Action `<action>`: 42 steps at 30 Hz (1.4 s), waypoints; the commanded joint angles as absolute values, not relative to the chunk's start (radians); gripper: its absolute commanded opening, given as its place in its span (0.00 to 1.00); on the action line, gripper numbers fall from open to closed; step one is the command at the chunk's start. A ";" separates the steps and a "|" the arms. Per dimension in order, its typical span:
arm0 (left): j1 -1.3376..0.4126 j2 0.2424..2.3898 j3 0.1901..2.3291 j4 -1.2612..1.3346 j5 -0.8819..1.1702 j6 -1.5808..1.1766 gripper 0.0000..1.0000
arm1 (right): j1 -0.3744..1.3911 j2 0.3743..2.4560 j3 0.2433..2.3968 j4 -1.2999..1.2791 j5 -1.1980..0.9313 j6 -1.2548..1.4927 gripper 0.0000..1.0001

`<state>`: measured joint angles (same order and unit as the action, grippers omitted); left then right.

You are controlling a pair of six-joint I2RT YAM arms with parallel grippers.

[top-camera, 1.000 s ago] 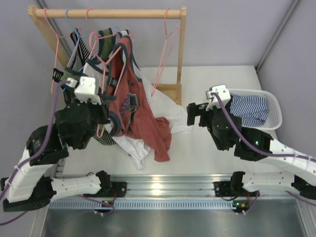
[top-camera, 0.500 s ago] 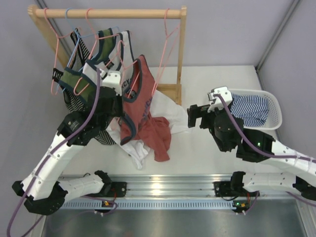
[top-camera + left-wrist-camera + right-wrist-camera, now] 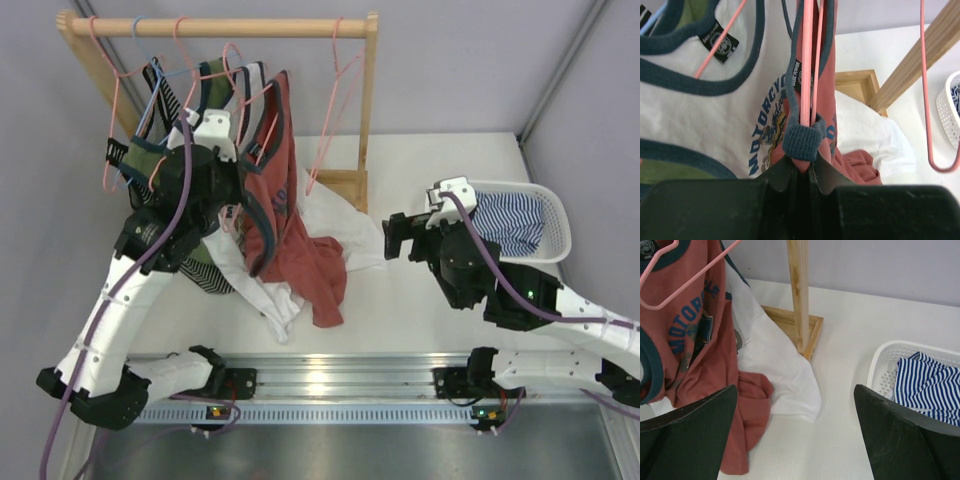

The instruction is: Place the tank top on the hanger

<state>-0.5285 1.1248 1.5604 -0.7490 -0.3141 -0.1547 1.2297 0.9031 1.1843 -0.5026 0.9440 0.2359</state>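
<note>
The rust-red tank top (image 3: 285,190) with navy trim hangs from my left gripper (image 3: 238,165), and its hem lies bunched on the table. In the left wrist view my left gripper (image 3: 802,157) is shut on the top's navy shoulder strap (image 3: 802,140) and on the pink hanger (image 3: 807,60), whose wires run up through the top. The hanger's hook (image 3: 232,55) is just below the wooden rail. The top's chest print and a hanger corner (image 3: 670,295) show in the right wrist view. My right gripper (image 3: 395,237) is open and empty over the table, right of the top (image 3: 795,435).
A wooden rack (image 3: 220,27) with a right post (image 3: 368,100) carries other garments, a white Motorcycle top (image 3: 715,110), a light blue hanger (image 3: 140,30) and a spare pink hanger (image 3: 335,90). A white cloth (image 3: 335,225) lies by the post. A white basket (image 3: 555,215) holds a striped garment (image 3: 505,222).
My left gripper has come down and moved back toward the rail, carrying the hanger and the tank top. The top now hangs more edge-on. The right arm has barely moved.
</note>
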 commanded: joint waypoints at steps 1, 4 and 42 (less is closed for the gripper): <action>-0.479 1.153 1.634 -0.612 -0.249 -0.132 0.00 | 1.241 0.902 1.193 -0.469 0.943 0.222 1.00; -0.468 1.166 1.646 -0.581 -0.232 -0.140 0.00 | 1.241 0.903 1.195 -0.462 0.940 0.215 1.00; -0.288 1.358 1.801 -0.523 -0.077 -0.166 0.00 | 1.239 0.942 1.213 -0.488 0.922 0.198 1.00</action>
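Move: The rack's bar, where the hanger's hook is being taken, lies about 20 cm ahead of the left hand, 3 cm to its left and some 15 cm above. The white tank top hangs roughly 12 cm ahead and 8 cm left, a little below the hand; the empty hanger is about 12 cm ahead and 17 cm right, slightly higher. From the right hand, that bar spot is some 29 cm ahead, 35 cm left and 18 cm above. The pink hanger carrying the red tank top, still pinched at its near corner together with the shirt's strap, is carried by the left hand about 8 cm forward towards the rack's bar. The hand first eases forward and climbs nearly 5 cm, fingers tipping up slightly, then pushes on forward while sinking about 2 cm and levelling partway, its grip unchanged. ##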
